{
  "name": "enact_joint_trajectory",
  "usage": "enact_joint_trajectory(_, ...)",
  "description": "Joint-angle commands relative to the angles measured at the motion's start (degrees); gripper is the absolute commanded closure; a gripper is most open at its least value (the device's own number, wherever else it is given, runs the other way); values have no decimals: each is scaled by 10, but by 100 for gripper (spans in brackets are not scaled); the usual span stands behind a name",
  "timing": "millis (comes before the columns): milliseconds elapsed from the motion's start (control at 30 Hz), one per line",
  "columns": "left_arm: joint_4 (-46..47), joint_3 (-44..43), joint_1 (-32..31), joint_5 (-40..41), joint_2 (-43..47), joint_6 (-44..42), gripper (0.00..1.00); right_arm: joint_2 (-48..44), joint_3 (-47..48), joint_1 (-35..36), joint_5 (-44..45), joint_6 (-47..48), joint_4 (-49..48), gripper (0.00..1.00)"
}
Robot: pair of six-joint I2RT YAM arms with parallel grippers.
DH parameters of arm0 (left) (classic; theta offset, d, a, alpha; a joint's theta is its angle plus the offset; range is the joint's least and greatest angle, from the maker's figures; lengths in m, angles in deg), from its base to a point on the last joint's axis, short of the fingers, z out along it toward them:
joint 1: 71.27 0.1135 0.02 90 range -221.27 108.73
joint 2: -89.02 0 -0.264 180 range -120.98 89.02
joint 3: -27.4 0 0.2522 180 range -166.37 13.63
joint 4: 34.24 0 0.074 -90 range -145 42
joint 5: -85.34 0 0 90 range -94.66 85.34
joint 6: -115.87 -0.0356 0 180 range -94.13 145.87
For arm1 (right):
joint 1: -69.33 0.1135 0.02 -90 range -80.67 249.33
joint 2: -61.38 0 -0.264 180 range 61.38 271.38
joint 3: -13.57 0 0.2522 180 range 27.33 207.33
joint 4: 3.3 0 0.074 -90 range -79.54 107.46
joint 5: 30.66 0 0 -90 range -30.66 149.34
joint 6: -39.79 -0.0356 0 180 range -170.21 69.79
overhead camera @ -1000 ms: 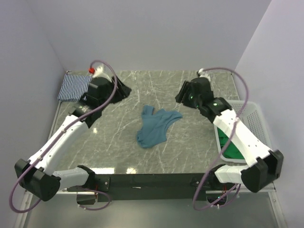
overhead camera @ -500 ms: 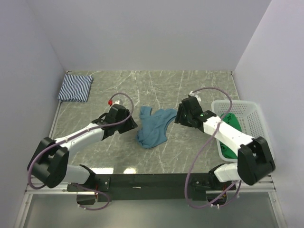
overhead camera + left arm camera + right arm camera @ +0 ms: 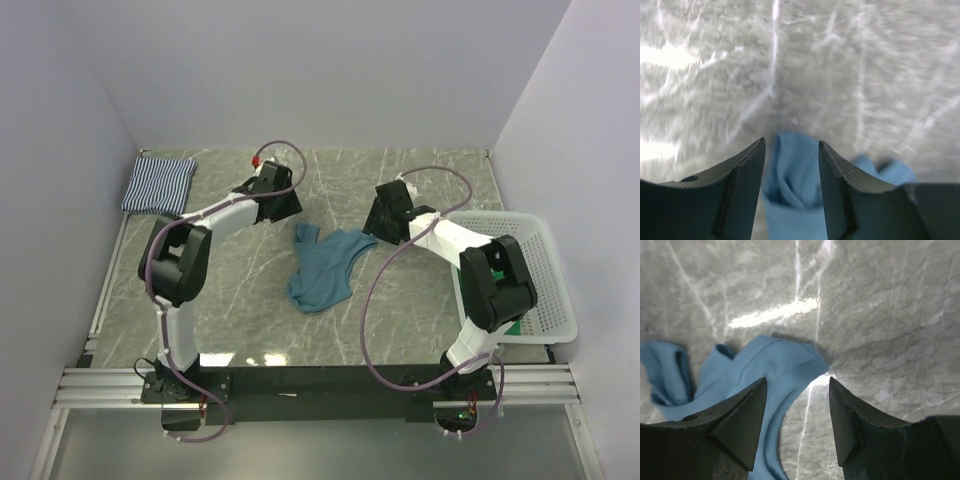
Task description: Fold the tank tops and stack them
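A teal-blue tank top (image 3: 322, 268) lies crumpled in the middle of the marble table. My left gripper (image 3: 290, 213) hovers at its back-left strap. In the left wrist view the gripper (image 3: 791, 142) is open, its jaws standing either side of that teal strap (image 3: 790, 200). My right gripper (image 3: 375, 230) is at the top's back-right strap. It (image 3: 797, 380) is open too, with the ribbed teal edge (image 3: 775, 357) running under its left jaw. A folded navy-and-white striped tank top (image 3: 158, 183) sits in the back-left corner.
A white mesh basket (image 3: 545, 280) stands at the right edge, partly behind the right arm, with a bit of green fabric (image 3: 510, 326) showing inside. Grey walls close the back and both sides.
The left gripper left the back-left area near the striped top, swung forward, then came to the teal top's left strap. The right gripper dropped closer to the right strap. The teal top has not moved.
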Motion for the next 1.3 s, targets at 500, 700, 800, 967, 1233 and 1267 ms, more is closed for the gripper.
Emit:
enact_joint_trajectory(500, -62, -84, -3, -61, -119, -107, 51, 93, 36, 2, 31, -3, -5, 50)
enact_joint_trajectory(700, -69, -91, -10, -49, -140, -114, 64, 93, 36, 0, 36, -4, -4, 66)
enact_joint_trajectory(800, -71, -93, -15, -45, -146, -116, 75, 90, 37, 0, 36, -3, -2, 74)
enact_joint_trajectory(967, -77, -103, -16, -45, -142, -116, 99, 83, 52, 0, 39, 4, 8, 93)
enact_joint_trajectory(1233, -101, -88, 11, 24, 26, -73, 99, -5, 99, 3, 58, 24, 66, 100)
enact_joint_trajectory(1267, -115, -87, 18, 35, 49, -70, 100, -23, 101, 3, 60, 28, 71, 100)
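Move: The blue tank top's far left corner lies some 7 cm below the open left hand and about 2 cm to its right. Its far right corner is about 5 cm straight below the open right hand. The middle of the tank top lies about 8 cm back and 9 cm left of the right hand. The folded striped top is some 9 cm farther out and 28 cm left of the left hand. The basket is about 8 cm back and 29 cm right of the right hand. Both hands sink about 5 cm to the blue tank top's far corners, pinch them and start lifting. ##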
